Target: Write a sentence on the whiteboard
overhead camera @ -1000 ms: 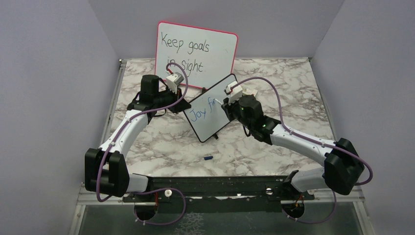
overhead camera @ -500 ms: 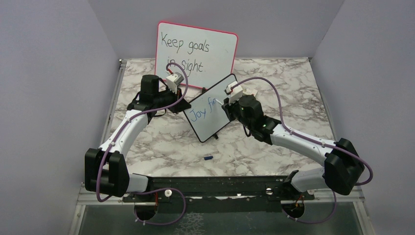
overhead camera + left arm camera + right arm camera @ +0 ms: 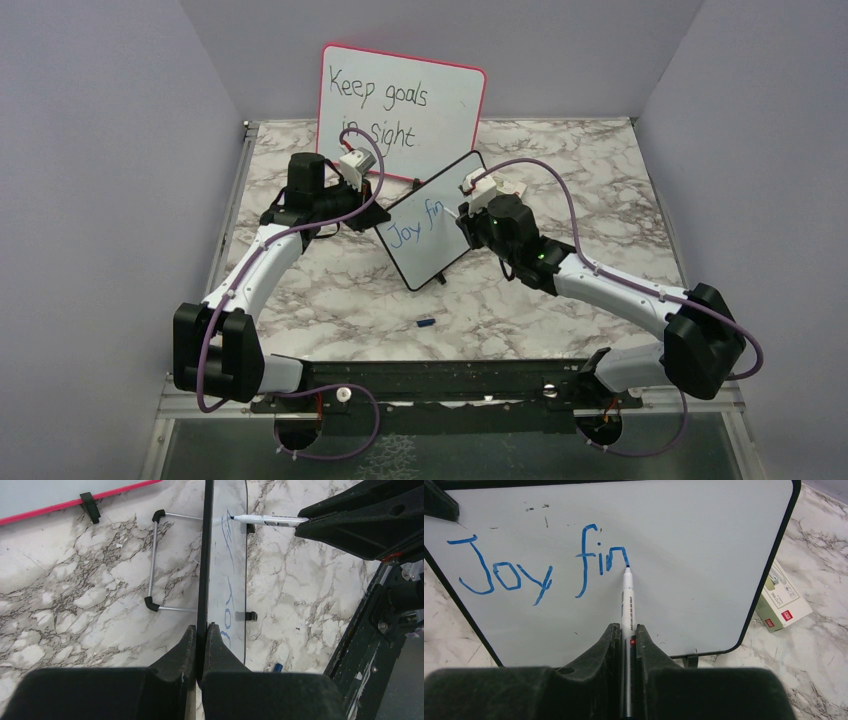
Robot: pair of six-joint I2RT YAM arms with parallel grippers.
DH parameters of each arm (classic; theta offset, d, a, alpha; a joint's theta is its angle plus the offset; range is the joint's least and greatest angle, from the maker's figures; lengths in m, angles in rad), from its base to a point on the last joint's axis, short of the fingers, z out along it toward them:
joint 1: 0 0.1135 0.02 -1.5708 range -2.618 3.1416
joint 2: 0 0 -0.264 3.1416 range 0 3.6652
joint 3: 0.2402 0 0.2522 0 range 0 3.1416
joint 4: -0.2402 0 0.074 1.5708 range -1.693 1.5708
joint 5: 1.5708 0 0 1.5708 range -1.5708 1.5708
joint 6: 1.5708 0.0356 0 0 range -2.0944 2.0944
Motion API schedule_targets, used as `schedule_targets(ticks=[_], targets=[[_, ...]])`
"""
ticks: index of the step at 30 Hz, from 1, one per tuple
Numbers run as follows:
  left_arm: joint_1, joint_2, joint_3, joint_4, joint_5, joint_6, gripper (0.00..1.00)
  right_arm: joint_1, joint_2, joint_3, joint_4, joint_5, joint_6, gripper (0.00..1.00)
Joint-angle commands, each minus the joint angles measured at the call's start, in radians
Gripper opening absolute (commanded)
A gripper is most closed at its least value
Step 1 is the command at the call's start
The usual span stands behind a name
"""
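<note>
The black-framed whiteboard (image 3: 445,250) stands tilted in the middle of the table, with its edge pinched between the shut jaws of my left gripper (image 3: 201,630). On its white face (image 3: 699,555) the blue sentence (image 3: 539,565) reads "Joy fin". My right gripper (image 3: 626,630) is shut on a white marker (image 3: 627,595). The marker's blue tip touches the board at the foot of the "n". From the left wrist view the marker (image 3: 265,520) meets the board side-on.
A larger pink-framed whiteboard (image 3: 400,105) with black writing leans against the back wall. A small box (image 3: 781,605) lies right of the board. A blue cap (image 3: 425,322) lies on the marble nearer the arm bases. A wire stand (image 3: 155,560) lies behind the board.
My right gripper has shifted slightly to the right with the marker, and the letter "n" shows after "fi". The left arm and the board have stayed still.
</note>
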Motion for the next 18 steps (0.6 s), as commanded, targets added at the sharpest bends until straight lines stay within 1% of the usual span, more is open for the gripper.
schedule_targets(ticks=[1, 9, 11, 15, 18], targets=[[-0.011, 0.034, -0.017, -0.090, -0.102, 0.058, 0.00, -0.005, -0.014, -0.004, -0.033, -0.016, 0.012, 0.00], [-0.011, 0.033, 0.002, -0.090, -0.113, 0.055, 0.01, -0.004, -0.074, -0.026, 0.021, -0.003, 0.012, 0.00], [-0.010, 0.032, 0.017, -0.090, -0.114, 0.048, 0.06, -0.003, -0.099, -0.034, 0.036, 0.002, 0.012, 0.00], [-0.010, 0.022, 0.059, -0.091, -0.117, 0.024, 0.23, -0.004, -0.142, -0.064, 0.062, 0.015, 0.012, 0.00], [-0.010, 0.027, 0.092, -0.074, -0.108, -0.007, 0.29, -0.004, -0.158, -0.085, 0.086, 0.023, 0.011, 0.01]])
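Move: The pen in the right hand rests its tip on the whiteboard at the end of the "n" of "fin", about 5 cm ahead, 3 cm left and 2 cm below that hand; "Joy" is about 12 cm to its left, nearly level in reach, and the small box about 22 cm ahead, 13 cm right and well below. The left hand pinches the board's left edge, with the board's middle about 4 cm ahead, 10 cm right and 6 cm lower, and the blue cap about 11 cm back and 8 cm right on the table. After a brief hold, the right hand lifts about 3 cm and draws a good centimetre back and as much to its right, tilting its fingers up by some 5 degrees and keeping its grip on the pen, so the tip comes free of the end of the "n" and backs off the whiteboard. Late on, the left hand, staying almost in place, opens its shut fingers to about a quarter and loosens its pinch on the board's left edge. ##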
